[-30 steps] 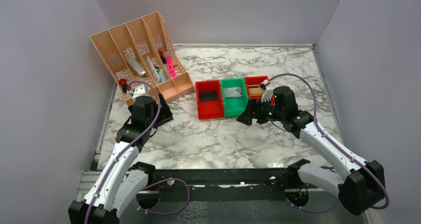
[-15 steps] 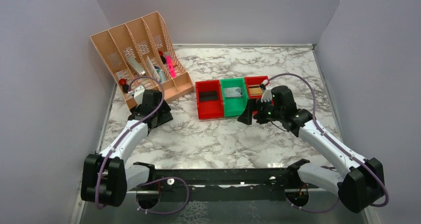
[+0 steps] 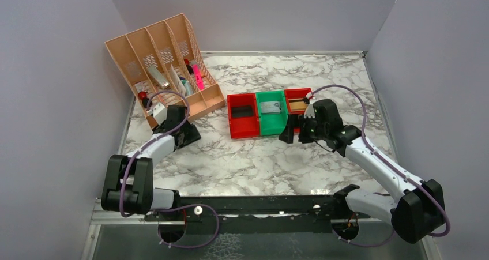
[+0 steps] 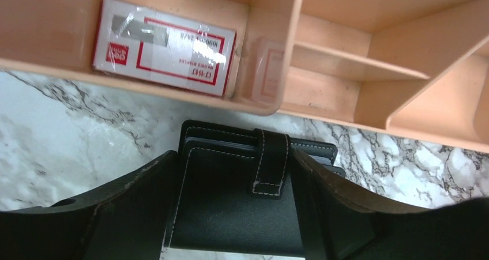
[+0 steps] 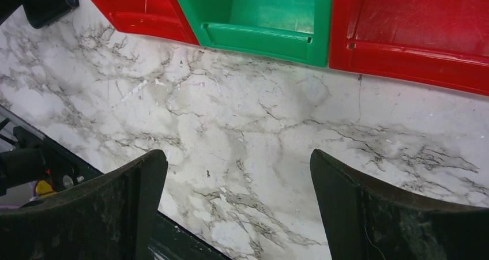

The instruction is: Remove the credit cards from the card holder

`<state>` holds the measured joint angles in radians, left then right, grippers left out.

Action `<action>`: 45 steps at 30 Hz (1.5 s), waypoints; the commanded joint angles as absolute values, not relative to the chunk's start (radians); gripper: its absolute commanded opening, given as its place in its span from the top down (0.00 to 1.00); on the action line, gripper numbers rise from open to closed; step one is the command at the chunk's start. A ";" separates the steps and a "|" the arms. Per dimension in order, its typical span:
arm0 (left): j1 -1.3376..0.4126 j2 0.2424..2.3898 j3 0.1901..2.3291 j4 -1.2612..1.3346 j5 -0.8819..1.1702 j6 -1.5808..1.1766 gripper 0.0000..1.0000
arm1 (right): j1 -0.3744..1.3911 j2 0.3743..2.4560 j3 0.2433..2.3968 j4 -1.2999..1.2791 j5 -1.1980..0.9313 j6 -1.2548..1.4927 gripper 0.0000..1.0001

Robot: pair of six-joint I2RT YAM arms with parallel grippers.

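Observation:
The card holder [image 4: 230,208] is a black stitched wallet, folded shut with its tab [image 4: 271,165] over the top. It lies flat on the marble just in front of the peach organiser [image 4: 346,70]. Thin grey-blue edges of the credit cards [image 4: 320,155] peek out at its far side. My left gripper [image 4: 233,153] straddles it, and both fingers are still closing. From above, the left gripper [image 3: 183,131] covers most of the card holder [image 3: 194,138]. My right gripper [image 5: 236,156] hangs open over bare marble before the bins, holding nothing; it is also in the top view [image 3: 292,134].
A peach desk organiser [image 3: 164,64] with pens and small items stands at the back left; a red-and-white box [image 4: 164,49] sits in its low tray. A row of bins, red [image 3: 242,121], green [image 3: 271,120] and red [image 3: 297,95], holds flat items. Grey walls enclose the table.
My left arm has stretched low and forward onto the card holder, and its jaws have narrowed around it. The right gripper has shifted only slightly near the bins.

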<state>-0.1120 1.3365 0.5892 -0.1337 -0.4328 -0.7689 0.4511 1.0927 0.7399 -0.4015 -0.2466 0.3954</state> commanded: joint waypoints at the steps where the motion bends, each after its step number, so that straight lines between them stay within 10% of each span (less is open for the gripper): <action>1: -0.106 1.327 0.528 -0.086 -0.362 -0.810 0.33 | 0.459 1.072 0.752 -0.419 -0.183 0.424 0.01; 11: -0.111 1.179 0.406 -0.127 -0.209 -0.830 0.72 | 0.459 1.069 0.728 -0.410 -0.140 0.481 0.01; 32: -0.258 0.790 0.260 -0.115 0.025 -0.776 0.97 | 0.459 1.174 0.727 -0.340 -0.193 0.535 0.01; 45: -0.528 0.995 0.412 -0.092 0.263 -0.635 1.00 | 0.459 1.247 0.759 -0.293 -0.307 0.478 0.01</action>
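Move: Just below the left hand, the black card holder lies on the marble with its middle about 3 cm to the right, 2 cm back and 1 cm lower; the fingers already straddle part of it. The staple box in the organizer sits roughly 5 cm ahead and 6 cm to the left, while the left-hand red bin is some 6 cm ahead and 27 cm to the right. From the right hand the card holder is about 43 cm to the left, 1 cm ahead and 10 cm down. Closing almost fully on an edge of the card holder, the left hand first draws back, then sweeps right with it, away from the organizer to the open marble in front of the left-hand red bin: about 17 cm right and 9 cm back in all. The wrist swings some 45 degrees clockwise, its left side dipping. The right hand, wide open, sinks about 4 cm. ##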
